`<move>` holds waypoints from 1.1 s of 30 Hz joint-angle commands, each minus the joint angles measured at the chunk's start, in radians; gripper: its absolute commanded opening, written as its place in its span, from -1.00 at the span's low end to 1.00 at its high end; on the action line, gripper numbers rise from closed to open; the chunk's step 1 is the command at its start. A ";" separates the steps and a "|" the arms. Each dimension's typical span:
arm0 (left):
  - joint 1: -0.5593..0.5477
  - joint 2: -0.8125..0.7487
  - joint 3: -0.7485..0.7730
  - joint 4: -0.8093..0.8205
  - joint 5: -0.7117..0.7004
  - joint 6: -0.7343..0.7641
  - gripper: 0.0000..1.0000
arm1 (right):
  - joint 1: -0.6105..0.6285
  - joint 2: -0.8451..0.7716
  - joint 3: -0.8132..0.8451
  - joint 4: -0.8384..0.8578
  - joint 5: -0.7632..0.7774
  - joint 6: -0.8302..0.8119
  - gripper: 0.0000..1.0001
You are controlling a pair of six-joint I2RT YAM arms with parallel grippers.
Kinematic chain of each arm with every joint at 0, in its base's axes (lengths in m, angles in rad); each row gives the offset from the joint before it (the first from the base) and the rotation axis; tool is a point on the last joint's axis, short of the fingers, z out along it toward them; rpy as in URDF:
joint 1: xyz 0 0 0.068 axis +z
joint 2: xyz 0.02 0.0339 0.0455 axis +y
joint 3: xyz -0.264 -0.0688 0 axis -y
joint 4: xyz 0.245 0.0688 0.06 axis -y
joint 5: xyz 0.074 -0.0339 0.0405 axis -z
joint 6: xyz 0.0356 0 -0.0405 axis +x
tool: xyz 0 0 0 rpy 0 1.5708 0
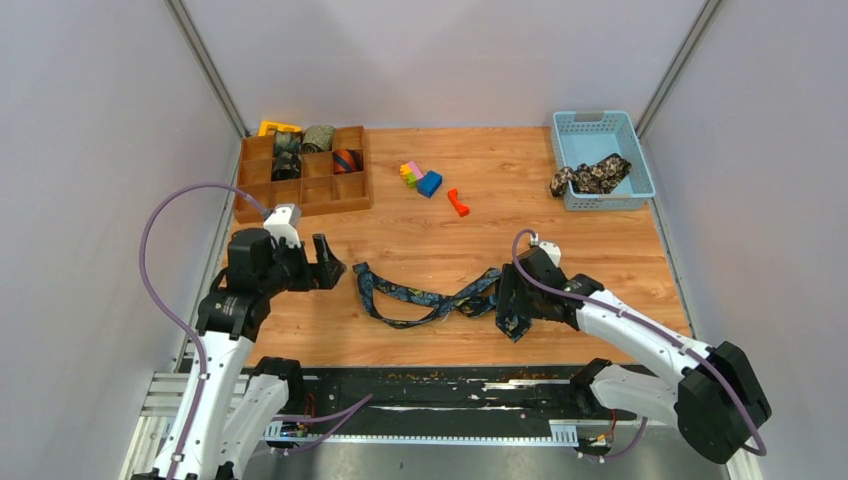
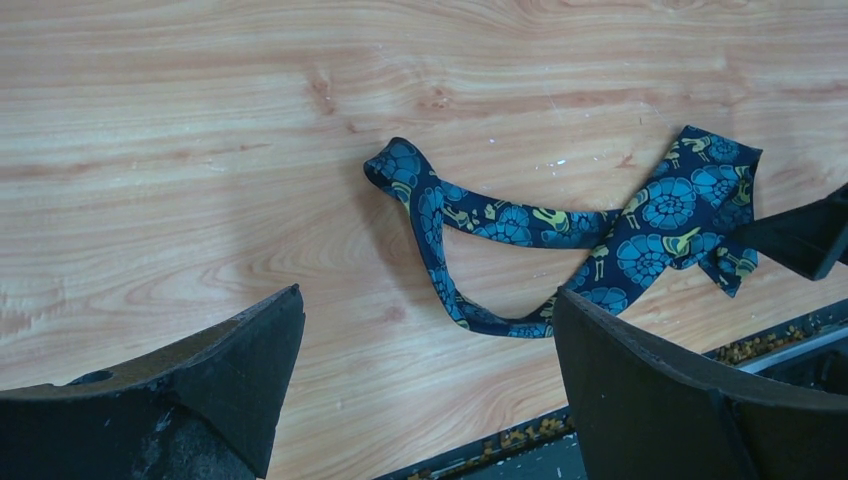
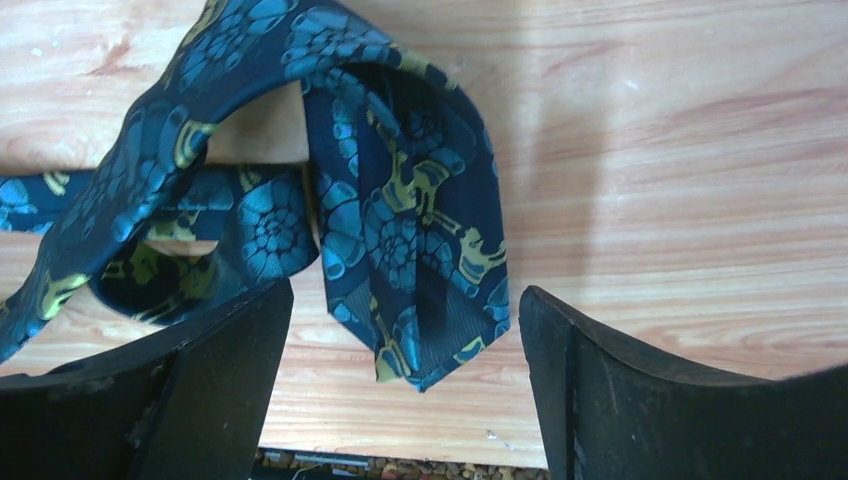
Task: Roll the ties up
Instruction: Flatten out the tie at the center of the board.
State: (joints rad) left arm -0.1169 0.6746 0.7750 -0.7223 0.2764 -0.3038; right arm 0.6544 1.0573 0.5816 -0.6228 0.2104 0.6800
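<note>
A navy tie with gold-teal paisley lies unrolled in loose curves near the table's front middle. My left gripper hovers open just left of the bend where the tie doubles back; in the left wrist view that gripper is empty, with the tie beyond its fingers. My right gripper stands open over the wide end. In the right wrist view the tie's pointed tip lies between the spread fingers of that gripper. Rolled ties sit in the wooden organizer. A black-tan floral tie lies in the blue basket.
Small coloured plastic blocks and a red block lie at the back middle. The organizer stands back left, the basket back right. A black rail runs along the table's front edge, close to the tie's wide end.
</note>
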 commanded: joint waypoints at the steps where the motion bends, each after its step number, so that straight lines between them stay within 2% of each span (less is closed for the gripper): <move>1: 0.005 -0.030 -0.014 0.023 -0.005 0.026 1.00 | -0.050 0.039 -0.005 0.087 -0.056 -0.044 0.67; 13: 0.005 -0.033 -0.035 0.043 -0.004 0.018 1.00 | -0.173 0.105 -0.019 0.112 -0.195 -0.090 0.37; 18: 0.005 -0.039 -0.039 0.048 -0.005 0.016 1.00 | -0.190 0.147 -0.024 0.133 -0.250 -0.087 0.06; 23: 0.005 -0.035 -0.042 0.050 -0.005 0.014 1.00 | -0.191 0.155 -0.024 0.134 -0.254 -0.089 -0.12; 25: 0.004 -0.034 -0.042 0.051 -0.005 0.014 1.00 | -0.191 0.154 -0.025 0.138 -0.255 -0.093 -0.28; 29: 0.005 -0.035 -0.043 0.051 -0.005 0.014 1.00 | -0.195 0.158 -0.021 0.136 -0.258 -0.099 -0.79; 32: 0.005 -0.035 -0.043 0.052 -0.006 0.014 1.00 | -0.201 0.158 -0.014 0.131 -0.265 -0.111 -1.00; 33: 0.005 -0.036 -0.043 0.051 -0.006 0.014 1.00 | -0.206 0.156 -0.010 0.127 -0.276 -0.118 -1.00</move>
State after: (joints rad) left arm -0.1169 0.6453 0.7376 -0.7120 0.2710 -0.3008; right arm 0.4622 1.2106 0.5598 -0.5125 -0.0444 0.5819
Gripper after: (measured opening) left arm 0.999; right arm 0.029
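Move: The tie's wide end lies almost straight below the open right hand, about 3 cm down and 1 cm ahead. Its crossed middle is some 10 cm to that hand's left, level fore and aft; the narrow end is about 26 cm left and 6 cm ahead. The red piece lies roughly 18 cm ahead and 10 cm left. From the left hand, the wide end is around 30 cm right, 6 cm back and 18 cm below. The tie's wide end is pinched near its right-hand edge: the right hand sinks about 3 cm onto it, tipping some 10 degrees so the fingers point more steeply down. The fingers begin closing on the way, then the hand stays low while they shut fully on the cloth. ##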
